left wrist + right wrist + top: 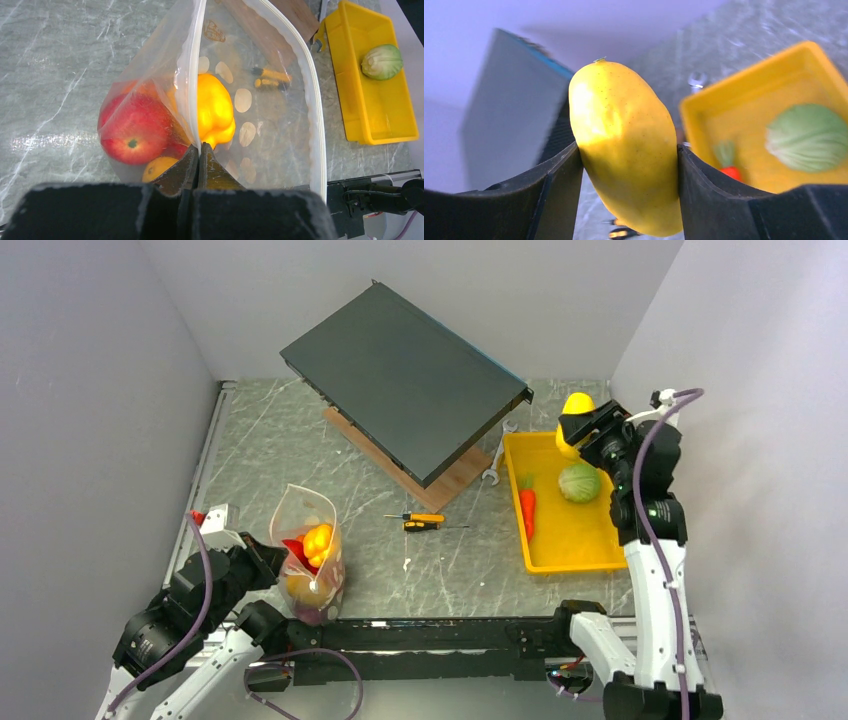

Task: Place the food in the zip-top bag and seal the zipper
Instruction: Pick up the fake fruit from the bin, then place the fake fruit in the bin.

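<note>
The zip-top bag point(309, 540) stands at the front left, its mouth open. Through the clear plastic point(272, 125) I see a red apple point(131, 131), a yellow pepper point(215, 107) and an orange piece point(156, 168). My left gripper point(199, 150) is shut on one lip of the mouth, right on the zipper point(192, 90). Above the far end of the yellow tray point(572, 558), my right gripper point(582, 426) is shut on a yellow fruit point(626, 145), held in the air. A green cabbage point(579, 482) and an orange carrot point(527, 508) lie in the tray.
A dark flat panel point(405, 380) leans on a wooden board point(445, 485) at the back middle. A yellow-handled screwdriver point(425, 522) lies between bag and tray, and a wrench point(497, 465) by the tray's far left corner. Walls close in left and right.
</note>
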Available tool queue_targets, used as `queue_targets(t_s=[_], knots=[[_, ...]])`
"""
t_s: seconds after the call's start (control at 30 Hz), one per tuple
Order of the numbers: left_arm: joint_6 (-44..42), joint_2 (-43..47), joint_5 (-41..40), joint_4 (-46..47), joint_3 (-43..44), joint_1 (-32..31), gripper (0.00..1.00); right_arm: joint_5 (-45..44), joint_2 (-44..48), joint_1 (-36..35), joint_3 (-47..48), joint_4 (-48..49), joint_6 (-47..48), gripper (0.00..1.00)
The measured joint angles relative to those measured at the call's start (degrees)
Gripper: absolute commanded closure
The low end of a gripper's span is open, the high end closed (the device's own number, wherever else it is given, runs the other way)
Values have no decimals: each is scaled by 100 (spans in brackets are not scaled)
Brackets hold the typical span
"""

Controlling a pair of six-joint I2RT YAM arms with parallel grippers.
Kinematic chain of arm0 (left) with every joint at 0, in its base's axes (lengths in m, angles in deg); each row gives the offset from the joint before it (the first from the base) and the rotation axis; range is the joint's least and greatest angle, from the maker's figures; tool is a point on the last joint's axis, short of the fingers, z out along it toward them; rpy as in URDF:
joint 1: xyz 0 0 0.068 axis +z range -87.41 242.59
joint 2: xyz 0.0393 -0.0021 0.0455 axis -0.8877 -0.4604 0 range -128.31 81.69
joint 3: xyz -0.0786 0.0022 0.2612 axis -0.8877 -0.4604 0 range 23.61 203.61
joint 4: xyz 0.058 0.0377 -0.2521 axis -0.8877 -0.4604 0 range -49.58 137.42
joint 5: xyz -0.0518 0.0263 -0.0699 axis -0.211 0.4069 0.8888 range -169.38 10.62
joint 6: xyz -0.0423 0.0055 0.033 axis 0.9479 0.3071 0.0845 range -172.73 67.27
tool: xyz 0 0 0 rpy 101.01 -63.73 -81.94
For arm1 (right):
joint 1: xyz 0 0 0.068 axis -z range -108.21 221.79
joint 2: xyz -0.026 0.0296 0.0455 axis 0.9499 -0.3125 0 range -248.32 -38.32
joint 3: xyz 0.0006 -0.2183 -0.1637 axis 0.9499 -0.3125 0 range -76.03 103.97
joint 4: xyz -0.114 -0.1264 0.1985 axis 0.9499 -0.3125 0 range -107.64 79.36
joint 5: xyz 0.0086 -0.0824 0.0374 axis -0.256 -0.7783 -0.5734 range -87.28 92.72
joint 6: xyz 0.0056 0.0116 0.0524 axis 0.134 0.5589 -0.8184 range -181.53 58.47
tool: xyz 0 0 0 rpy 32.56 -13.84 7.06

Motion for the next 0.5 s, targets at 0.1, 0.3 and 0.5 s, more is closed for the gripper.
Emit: queue_targets(t_s=[0.1,0.3,0.5], knots=[[-2,0,0,2,0,0,100,426,221,-131,210,162,-293,100],[-9,0,0,2,0,0,100,413,-11,-2205,898,308,-529,100],[-4,0,-4,0,0,0,100,-162,-643,-4459,1735,393,-437,100]])
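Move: The right hand, already holding the yellow fruit, has the bag some 54 cm to its left, 16 cm back and about 21 cm below. Nearly 30 cm below the hand, the cabbage lies about 4 cm ahead and 9 cm right, the carrot 3 cm back and 3 cm left; the screwdrivers are some 28 cm left, 6 cm back. From the left hand, pinching its rim, the bag's middle is about 4 cm right, 3 cm ahead and 10 cm lower. Right hand swings the gripped yellow fruit about 23 cm left towards the bag, rising, turning some 40° counter-clockwise. ##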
